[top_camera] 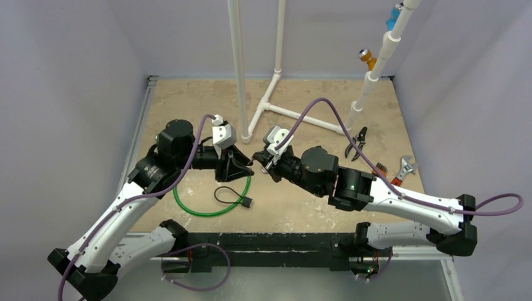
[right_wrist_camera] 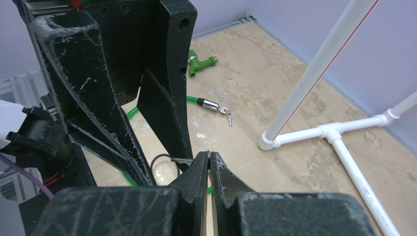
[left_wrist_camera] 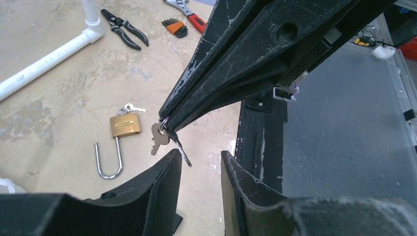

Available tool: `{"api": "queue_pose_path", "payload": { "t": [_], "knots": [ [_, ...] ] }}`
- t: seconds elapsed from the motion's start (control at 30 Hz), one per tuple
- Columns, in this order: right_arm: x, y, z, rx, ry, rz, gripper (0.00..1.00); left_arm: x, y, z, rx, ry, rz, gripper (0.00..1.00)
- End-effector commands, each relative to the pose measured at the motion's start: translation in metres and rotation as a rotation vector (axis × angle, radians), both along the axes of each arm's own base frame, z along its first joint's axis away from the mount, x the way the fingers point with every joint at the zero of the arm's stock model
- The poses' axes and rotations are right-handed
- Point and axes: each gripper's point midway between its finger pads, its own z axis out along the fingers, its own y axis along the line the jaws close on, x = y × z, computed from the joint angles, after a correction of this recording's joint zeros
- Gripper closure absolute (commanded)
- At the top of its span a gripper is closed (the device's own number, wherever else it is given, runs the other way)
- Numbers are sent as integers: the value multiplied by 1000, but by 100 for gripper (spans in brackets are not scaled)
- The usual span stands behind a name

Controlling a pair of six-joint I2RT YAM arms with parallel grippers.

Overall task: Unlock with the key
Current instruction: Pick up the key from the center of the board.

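Observation:
My right gripper (left_wrist_camera: 167, 123) reaches in from the upper right of the left wrist view, shut on a ring that carries a silver key (left_wrist_camera: 158, 138) and a darker key (left_wrist_camera: 179, 147), both dangling below its tips. My left gripper (left_wrist_camera: 200, 153) stands open just beneath; the darker key's blade hangs by the tip of its left finger (left_wrist_camera: 169, 160) and is not gripped. A brass padlock (left_wrist_camera: 125, 124) lies on the table to the left, one end of its shackle (left_wrist_camera: 109, 162) free of the body. From above, both grippers meet at mid-table (top_camera: 251, 160) and hide the padlock.
Pliers (top_camera: 356, 143), a red-handled wrench (top_camera: 404, 168) and a hex key set (left_wrist_camera: 174, 27) lie at the right. A white pipe frame (top_camera: 276, 106) stands behind. A green cable loop (top_camera: 210, 204) and a black cable (top_camera: 232, 195) lie near the left arm.

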Motion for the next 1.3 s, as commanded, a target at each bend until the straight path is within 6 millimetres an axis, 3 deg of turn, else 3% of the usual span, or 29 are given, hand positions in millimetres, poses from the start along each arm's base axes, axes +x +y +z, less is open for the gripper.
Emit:
{"api": "queue_pose_path", "payload": {
  "t": [0.0,0.13,0.23,0.43,0.5,0.6,0.67,0.8,0.93,1.03,1.17,1.23,1.27],
  "knots": [
    [0,0,17,53,-33,-10,100,7,-1,27,-45,-61,37,69],
    [-3,1,19,60,-33,3,100,16,1,31,-44,-64,97,83],
    [-6,3,19,62,-29,17,100,19,2,33,-41,-75,110,100],
    [-15,5,24,94,-5,54,100,13,4,23,3,-128,53,100],
    [-24,7,27,123,27,99,91,11,6,19,27,-185,20,100],
    [-29,1,35,160,55,107,61,5,12,16,81,-288,-45,100],
    [-30,-7,44,181,56,101,50,-3,18,15,127,-370,-113,100],
    [-23,-30,65,250,78,88,47,-7,35,17,237,-584,-196,100],
    [-8,-40,70,306,154,112,47,-10,48,20,335,-930,-299,100],
    [-2,-34,71,337,223,177,49,-7,54,16,438,-1420,-427,100],
    [1,-25,83,408,302,350,49,2,44,16,543,-2139,-553,100],
    [-1,-23,81,430,365,470,46,-19,34,27,439,-2346,-625,100],
    [1,-25,80,450,390,518,44,-35,33,29,363,-2369,-684,100]
  ]
}}
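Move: The key is at my left hand's fingertips: about 1 cm ahead of the hand point, 2 cm to its right and level with it. From my right hand, whose shut fingers still hold the key's ring, the key sits about 2 cm to the left and 1 cm back. On the board some 27 cm below my left hand, the padlock lies about 13 cm ahead and 12 cm right, and the black cable block about 2 cm ahead and 3 cm left. My left hand eases forward nearly 2 cm and shuts its fingers on the key. Then my right hand opens about halfway and lets go, slipping back a little before rising about 5 cm and swinging right, then forward. Keeping its pinch, my left hand draws away some 6 cm to the left, dipping at the end, and rolls about its pointing direction by roughly 90 degrees, top tipping back. ##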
